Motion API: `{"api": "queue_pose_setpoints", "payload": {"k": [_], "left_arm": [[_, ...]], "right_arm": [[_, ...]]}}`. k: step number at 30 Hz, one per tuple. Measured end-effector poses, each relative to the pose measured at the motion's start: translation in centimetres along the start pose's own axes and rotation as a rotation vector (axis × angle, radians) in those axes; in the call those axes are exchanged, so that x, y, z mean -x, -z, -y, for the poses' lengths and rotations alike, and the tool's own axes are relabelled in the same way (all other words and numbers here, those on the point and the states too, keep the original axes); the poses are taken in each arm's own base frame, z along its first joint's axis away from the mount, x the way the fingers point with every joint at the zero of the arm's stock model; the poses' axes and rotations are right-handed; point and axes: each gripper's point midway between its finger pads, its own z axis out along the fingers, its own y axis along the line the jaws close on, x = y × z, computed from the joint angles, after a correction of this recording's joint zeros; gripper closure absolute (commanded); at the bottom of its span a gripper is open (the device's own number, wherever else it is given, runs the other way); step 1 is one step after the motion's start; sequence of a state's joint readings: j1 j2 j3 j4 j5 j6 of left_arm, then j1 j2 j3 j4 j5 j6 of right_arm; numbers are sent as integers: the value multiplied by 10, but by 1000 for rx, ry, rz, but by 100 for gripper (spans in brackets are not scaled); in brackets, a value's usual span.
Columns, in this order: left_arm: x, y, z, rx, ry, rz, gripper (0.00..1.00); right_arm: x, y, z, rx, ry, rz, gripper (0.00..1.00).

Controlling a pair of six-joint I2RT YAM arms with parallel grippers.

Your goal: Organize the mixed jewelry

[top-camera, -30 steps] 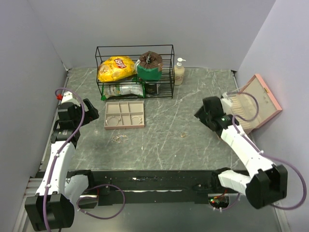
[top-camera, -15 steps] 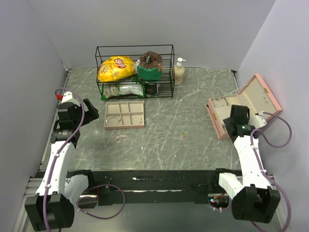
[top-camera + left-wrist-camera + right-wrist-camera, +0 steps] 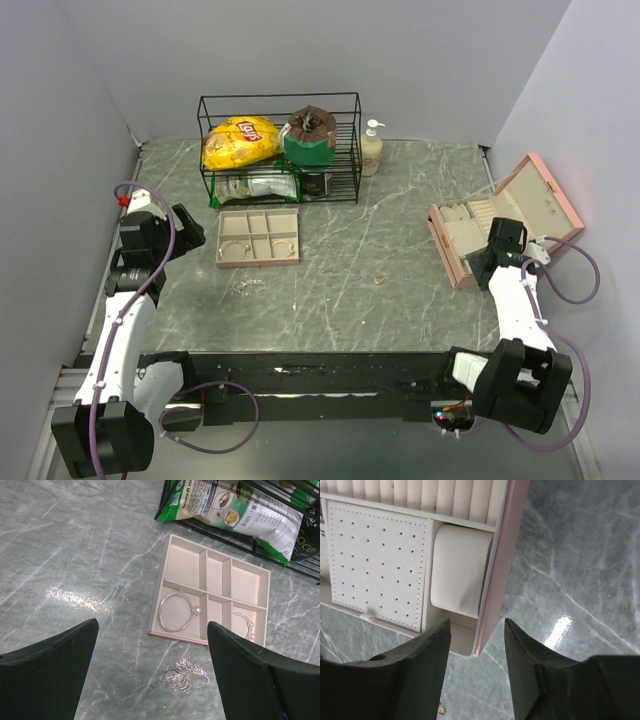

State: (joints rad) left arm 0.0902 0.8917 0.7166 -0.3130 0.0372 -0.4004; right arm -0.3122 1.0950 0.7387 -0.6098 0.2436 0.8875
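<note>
The mixed jewelry lies loose on the grey marble table: a tangled silver chain in front of the beige compartment tray, and a small gold ring mid-table. Two thin hoops with pearls rest in the tray's front compartments. My left gripper hangs open, high over the table, left of the tray and the chain. My right gripper is open, its jaws straddling the near corner wall of the open pink box, with gaps on both sides.
A black wire rack at the back holds a yellow chips bag and green packets. A soap bottle stands beside it. The pink box's lid leans against the right wall. Walls close in left and right.
My right arm has swung back to the right, from beside the box's left edge to its near corner. The left arm has not moved.
</note>
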Motion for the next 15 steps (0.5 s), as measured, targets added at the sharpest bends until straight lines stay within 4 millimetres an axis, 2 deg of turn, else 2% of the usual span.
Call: {"api": "queue_pose_setpoints", "payload": {"k": [8, 11, 12, 15], "left_arm": [[0, 0, 0, 0, 0, 0, 4], [0, 0, 0, 0, 0, 0, 4], [0, 0, 0, 0, 0, -1, 4], [0, 0, 0, 0, 0, -1, 4]], "right_arm": [[-16, -12, 1, 7, 22, -55, 61], [-21, -18, 3, -8, 31, -77, 69], [-22, -19, 3, -8, 35, -82, 77], [-22, -20, 2, -5, 39, -85, 89]]}}
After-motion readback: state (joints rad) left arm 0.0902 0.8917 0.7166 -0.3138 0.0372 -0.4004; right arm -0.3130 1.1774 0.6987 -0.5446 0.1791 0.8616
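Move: Right below the right hand, about 4 cm down and 1 cm to its left, is the near wall of the pink jewelry box, close to its left corner. Inside the box, the beige cushion lies some 4 cm ahead and 1 cm right of the hand, and the dotted pad about 9 cm ahead and 2 cm left. The gold ring lies roughly 21 cm left and 1 cm ahead. From the left hand, that near wall is about 57 cm right and 5 cm back, some 13 cm below. Sinking about 3 cm with a small drift to its left, the right hand brings its half-open fingers astride the near wall of the jewelry box beside the corner, one inside the box and one outside. They close all the way down, keep closing once the hand stops sinking, and end up pinching the thin wall. ##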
